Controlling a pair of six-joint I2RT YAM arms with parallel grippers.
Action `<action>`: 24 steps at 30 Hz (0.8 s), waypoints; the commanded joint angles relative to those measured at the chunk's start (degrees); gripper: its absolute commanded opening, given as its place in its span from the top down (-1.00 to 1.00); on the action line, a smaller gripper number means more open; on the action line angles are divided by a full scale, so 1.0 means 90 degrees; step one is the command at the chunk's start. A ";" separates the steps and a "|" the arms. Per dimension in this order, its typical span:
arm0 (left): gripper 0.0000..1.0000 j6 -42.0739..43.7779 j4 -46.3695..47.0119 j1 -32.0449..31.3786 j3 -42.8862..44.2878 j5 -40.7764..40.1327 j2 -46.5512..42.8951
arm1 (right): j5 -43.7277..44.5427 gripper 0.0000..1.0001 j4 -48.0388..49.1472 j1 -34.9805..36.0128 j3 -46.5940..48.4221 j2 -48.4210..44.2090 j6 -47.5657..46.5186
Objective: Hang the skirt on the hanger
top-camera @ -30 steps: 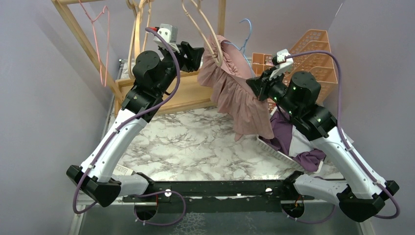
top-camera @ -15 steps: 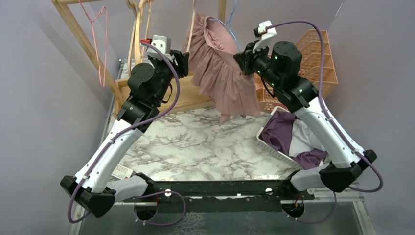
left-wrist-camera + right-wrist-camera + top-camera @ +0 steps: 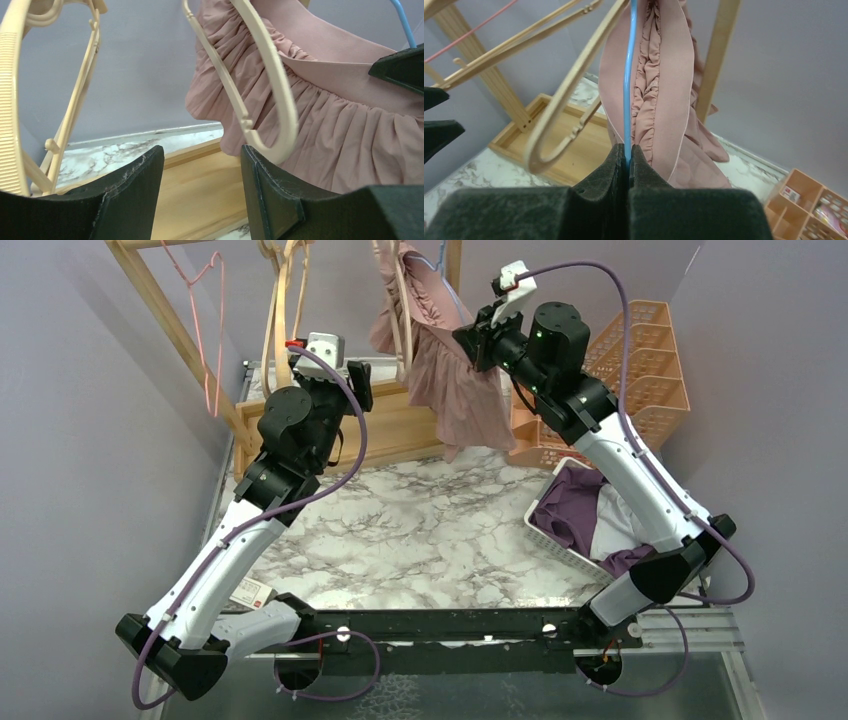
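Note:
The pink pleated skirt (image 3: 445,380) hangs on a thin blue hanger (image 3: 626,75) high at the back, by the wooden rack. My right gripper (image 3: 468,345) is shut on the blue hanger's wire, which runs up from between its fingertips (image 3: 629,149); the skirt (image 3: 669,75) drapes just right of the wire. My left gripper (image 3: 356,380) stands open and empty (image 3: 202,150), left of and below the skirt (image 3: 350,135). A cream plastic hanger (image 3: 270,75) dangles just above its right finger, not held.
The wooden rack (image 3: 180,335) carries more cream hangers (image 3: 285,290) and a pink wire hanger (image 3: 213,330); its base board (image 3: 400,435) lies under the skirt. Orange baskets (image 3: 650,360) stand at the back right. A white basket (image 3: 560,545) of purple clothes sits on the marble table (image 3: 400,540).
My right arm has lifted the hanger and skirt up and back towards the rack. My left gripper has drawn back to the left, away from the skirt.

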 commanded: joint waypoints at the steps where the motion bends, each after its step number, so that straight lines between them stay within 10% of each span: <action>1: -0.22 0.0402 0.0073 0.0007 -0.0036 -0.0356 -0.0113 | -0.0895 0.98 0.1007 0.0009 0.0375 0.0120 -0.0096; 9: -0.25 0.0404 0.0057 0.0005 -0.0084 -0.0250 -0.0033 | 0.0997 0.98 0.1198 0.0001 0.0630 0.0424 0.0180; 24: -0.25 0.0343 -0.0121 0.0008 -0.0057 -0.0260 0.0030 | 0.0774 0.98 0.0055 0.0000 0.2529 0.1894 0.0390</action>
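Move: The right hand holds the blue hanger with the skirt on it. The free stretch of the rack's top rail that it goes for lies some 10 cm ahead, about 6 cm left and roughly 20 cm above. The rack's right upright is about 9 cm ahead and 3 cm left; the nearest beige hanger hangs about 5 cm ahead and 10 cm left, a little higher. From the idle left hand that stretch is about 16 cm ahead, 11 cm right and 20 cm up. Still pinching the end of the blue hanger in shut fingers, the right hand first edges about 1.5 cm left, then carries hanger and skirt some 6 cm forward towards the rack's top rail, into the space between the nearest beige hanger and the right upright. Halfway through it also starts to climb, gaining about 3 cm while drifting slightly left and turning some 5 degrees clockwise, and the left hand waits half open beside the hangers. ##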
